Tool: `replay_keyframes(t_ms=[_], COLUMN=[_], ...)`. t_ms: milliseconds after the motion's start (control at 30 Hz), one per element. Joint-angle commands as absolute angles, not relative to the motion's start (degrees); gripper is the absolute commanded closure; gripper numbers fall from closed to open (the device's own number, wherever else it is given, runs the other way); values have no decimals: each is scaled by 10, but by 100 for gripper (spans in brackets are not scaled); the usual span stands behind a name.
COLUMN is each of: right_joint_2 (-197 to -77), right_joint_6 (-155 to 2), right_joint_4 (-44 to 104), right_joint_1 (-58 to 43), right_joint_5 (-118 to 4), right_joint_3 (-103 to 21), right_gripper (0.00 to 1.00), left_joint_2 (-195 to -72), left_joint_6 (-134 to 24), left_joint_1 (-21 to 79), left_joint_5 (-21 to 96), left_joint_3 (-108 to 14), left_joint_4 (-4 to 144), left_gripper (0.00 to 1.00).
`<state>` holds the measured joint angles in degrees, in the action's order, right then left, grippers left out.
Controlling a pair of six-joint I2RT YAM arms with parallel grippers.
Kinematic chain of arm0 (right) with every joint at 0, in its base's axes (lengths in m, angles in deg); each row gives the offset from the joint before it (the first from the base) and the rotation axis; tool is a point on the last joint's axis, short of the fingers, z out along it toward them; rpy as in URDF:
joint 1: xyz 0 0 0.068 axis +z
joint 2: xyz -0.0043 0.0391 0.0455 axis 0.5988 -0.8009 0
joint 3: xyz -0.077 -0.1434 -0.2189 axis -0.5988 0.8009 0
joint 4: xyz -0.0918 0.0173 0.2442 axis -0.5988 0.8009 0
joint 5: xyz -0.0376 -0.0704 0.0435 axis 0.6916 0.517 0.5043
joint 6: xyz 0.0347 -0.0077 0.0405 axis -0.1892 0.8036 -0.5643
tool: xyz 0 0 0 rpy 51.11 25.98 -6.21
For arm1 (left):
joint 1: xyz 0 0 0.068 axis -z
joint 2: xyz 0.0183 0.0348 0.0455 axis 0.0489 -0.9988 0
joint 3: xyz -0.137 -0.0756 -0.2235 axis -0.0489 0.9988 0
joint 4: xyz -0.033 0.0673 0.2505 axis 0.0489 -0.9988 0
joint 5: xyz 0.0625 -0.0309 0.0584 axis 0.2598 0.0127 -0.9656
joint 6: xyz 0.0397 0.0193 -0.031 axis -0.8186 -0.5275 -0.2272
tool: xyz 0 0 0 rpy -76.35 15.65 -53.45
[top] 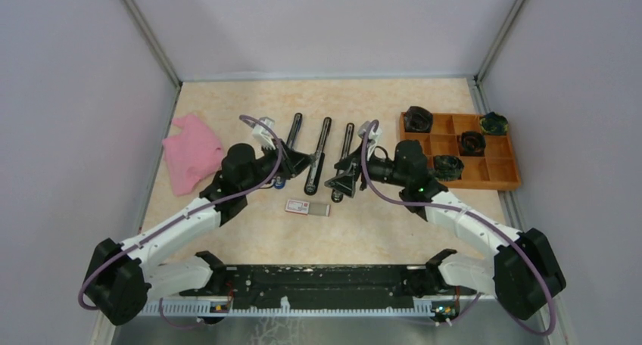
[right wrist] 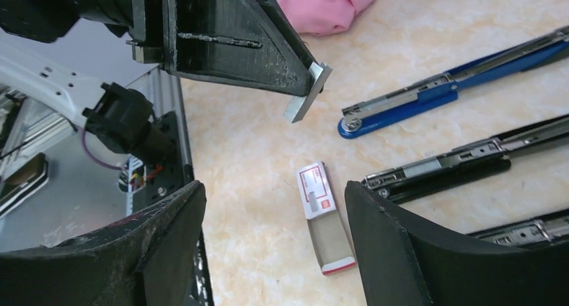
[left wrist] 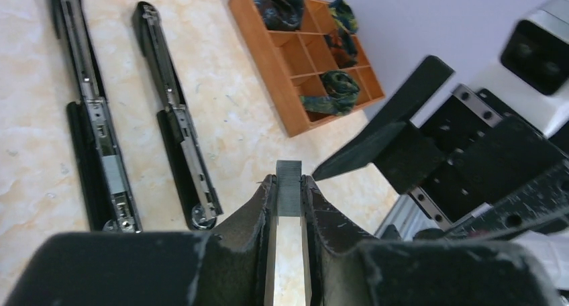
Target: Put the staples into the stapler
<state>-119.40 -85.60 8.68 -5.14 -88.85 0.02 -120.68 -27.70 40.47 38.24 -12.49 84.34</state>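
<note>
My left gripper (left wrist: 289, 180) is shut on a short grey strip of staples (left wrist: 289, 188), held above the table; the same strip (right wrist: 307, 96) shows at its fingertips in the right wrist view. The white and red staples box (top: 308, 207) lies slid open on the table, its drawer (right wrist: 333, 235) showing no staples. Three staplers lie opened out flat: a blue stapler (right wrist: 449, 86) at the left, a black stapler (top: 318, 154) in the middle, another black stapler (top: 347, 144) at the right. My right gripper (right wrist: 275, 215) hangs open above the box, close to the left gripper (top: 303, 165).
A pink cloth (top: 193, 152) lies at the left. A wooden compartment tray (top: 496, 171) with several dark items stands at the back right. The arms' black base rail (top: 318, 281) runs along the near edge.
</note>
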Motion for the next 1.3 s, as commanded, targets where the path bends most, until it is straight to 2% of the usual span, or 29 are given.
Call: replay_keyframes(t_ms=[0, 533, 967, 1267], right_joint_2=[-1216, -1268, -1323, -1356], right_joint_6=[-918, -1044, -1135, -1206], right_joint_4=[-51, -226, -349, -447], right_joint_1=[-57, -62, -62, -62], right_joint_5=[-944, -996, -1030, -1029], right_joint_3=[-30, -42, -52, -43], right_gripper=[25, 32, 51, 55], left_joint_2=[-1182, -1161, -1148, -1144], left_joint_6=[-251, -224, -204, -177], left_joint_1=[403, 402, 403, 403], left_joint_5=[436, 508, 519, 501], left_joint_3=[-105, -72, -53, -30], left_joint_4=[933, 1043, 1092, 1137], left_gripper=[78, 77, 77, 77])
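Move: The staple strip held by the left fingers lies about 4 cm ahead of the open right hand, 6 cm to its left and level; those right fingers are 4 cm back and 6 cm right of the left hand. Some 18 cm below the right hand, the staple box is level fore and aft, 8 cm left; the middle stapler is 16 cm ahead, 5 cm left; the right stapler 14 cm ahead, 3 cm right. Both hands rise about 7 cm, left also 5 back, right 3 leftward, its fingers narrowing towards the held staples. ##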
